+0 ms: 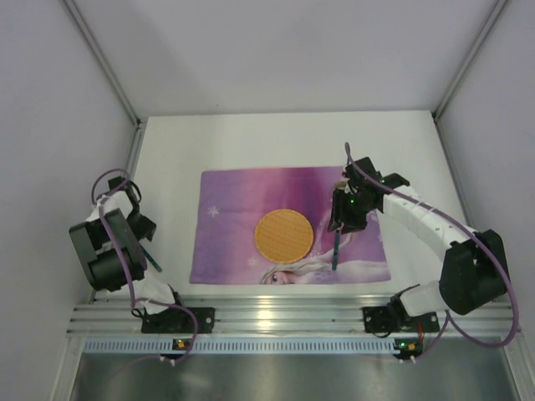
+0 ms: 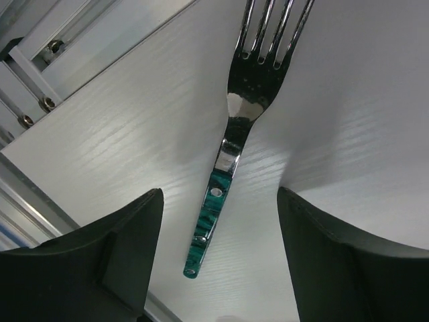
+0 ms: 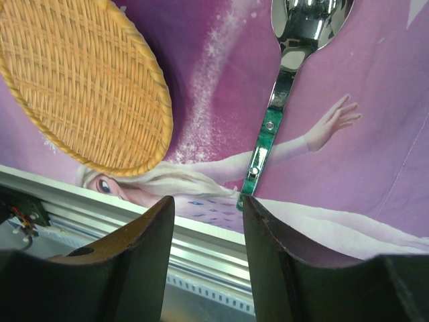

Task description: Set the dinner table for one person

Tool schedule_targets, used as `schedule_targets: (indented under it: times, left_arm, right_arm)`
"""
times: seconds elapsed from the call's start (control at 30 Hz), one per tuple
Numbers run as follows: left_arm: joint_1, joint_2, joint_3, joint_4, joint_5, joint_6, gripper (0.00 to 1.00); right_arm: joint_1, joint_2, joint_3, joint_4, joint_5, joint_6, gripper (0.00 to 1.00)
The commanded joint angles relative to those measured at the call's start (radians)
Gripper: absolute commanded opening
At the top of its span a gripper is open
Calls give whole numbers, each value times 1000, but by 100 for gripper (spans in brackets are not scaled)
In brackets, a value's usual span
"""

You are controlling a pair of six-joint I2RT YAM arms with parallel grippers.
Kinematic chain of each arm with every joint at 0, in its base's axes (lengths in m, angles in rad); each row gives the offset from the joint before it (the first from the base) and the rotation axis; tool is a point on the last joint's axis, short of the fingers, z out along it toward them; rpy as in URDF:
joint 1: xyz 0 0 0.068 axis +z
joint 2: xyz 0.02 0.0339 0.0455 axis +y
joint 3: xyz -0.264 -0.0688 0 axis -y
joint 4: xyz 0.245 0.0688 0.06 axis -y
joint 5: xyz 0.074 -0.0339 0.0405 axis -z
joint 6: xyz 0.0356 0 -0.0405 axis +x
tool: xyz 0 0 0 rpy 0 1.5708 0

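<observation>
The white dinner table point(image 1: 251, 142) carries a purple placemat point(image 1: 234, 192) with a round woven mat point(image 1: 283, 234) on it. A fork point(image 2: 231, 134) with a green handle lies flat on the bare tabletop left of the placemat, also visible from above as the fork point(image 1: 154, 259). My left gripper point(image 2: 220, 194) hovers over its handle, fingers wide apart on either side and not touching it. A green-handled spoon point(image 3: 275, 114) lies on the placemat right of the woven mat point(image 3: 80, 87). My right gripper point(image 3: 207, 200) is above the spoon's handle, jaws apart with nothing between them.
An aluminium rail point(image 1: 284, 317) runs along the table's near edge, close behind both grippers, and shows in the wrist views as the rail point(image 2: 40, 60) and the rail point(image 3: 201, 235). Enclosure walls stand on the left, right and far sides.
</observation>
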Motion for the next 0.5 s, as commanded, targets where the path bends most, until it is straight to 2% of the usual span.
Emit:
schedule_targets:
  times: [0.0,0.03,0.07,0.13,0.33,0.43,0.47]
  left_arm:
    - [3,33,-23,76,32,-38,67]
    - [3,44,-22,90,33,-48,60]
    - [5,49,-25,97,36,-49,40]
    - [3,73,-34,116,29,-61,22]
    - [3,131,-91,189,41,-84,16]
    - [0,168,-75,209,52,-81,1]
    - [-1,176,-68,215,55,-81,0]
  right_arm:
    - [-19,13,46,-32,-18,-36,46]
    - [-20,11,45,-32,-18,-36,45]
    - [-22,13,46,-33,-18,-42,45]
    - [-29,14,45,-38,-22,-45,45]
    - [-69,-3,37,-49,-25,-71,45]
    - [-86,-9,32,-50,-29,-78,45]
    - [-91,-9,32,-50,-27,-81,45]
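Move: The fork lies on the bare table almost straight under the left hand, its middle about 2 cm below the hand point, with the tines pointing forward-left and the green handle running back and to the right between the open fingers. From this hand the purple placemat's middle is some 50 cm to the right and 5 cm ahead, and the woven plate about 49 cm right and 2 cm ahead. From the right hand, the fork is roughly 70 cm to the left, 2 cm back and 9 cm down. The left hand eases about 1.5 cm forward and 1 cm down over the fork while its fingers shut from three-quarters open to about a fifth, pinching the fork at the top of its green handle, just behind the neck, with the wrist almost unturned. The empty right hand, partly open and still raised above the placemat, shifts about 1.5 cm to the right, clear of the spoon. ##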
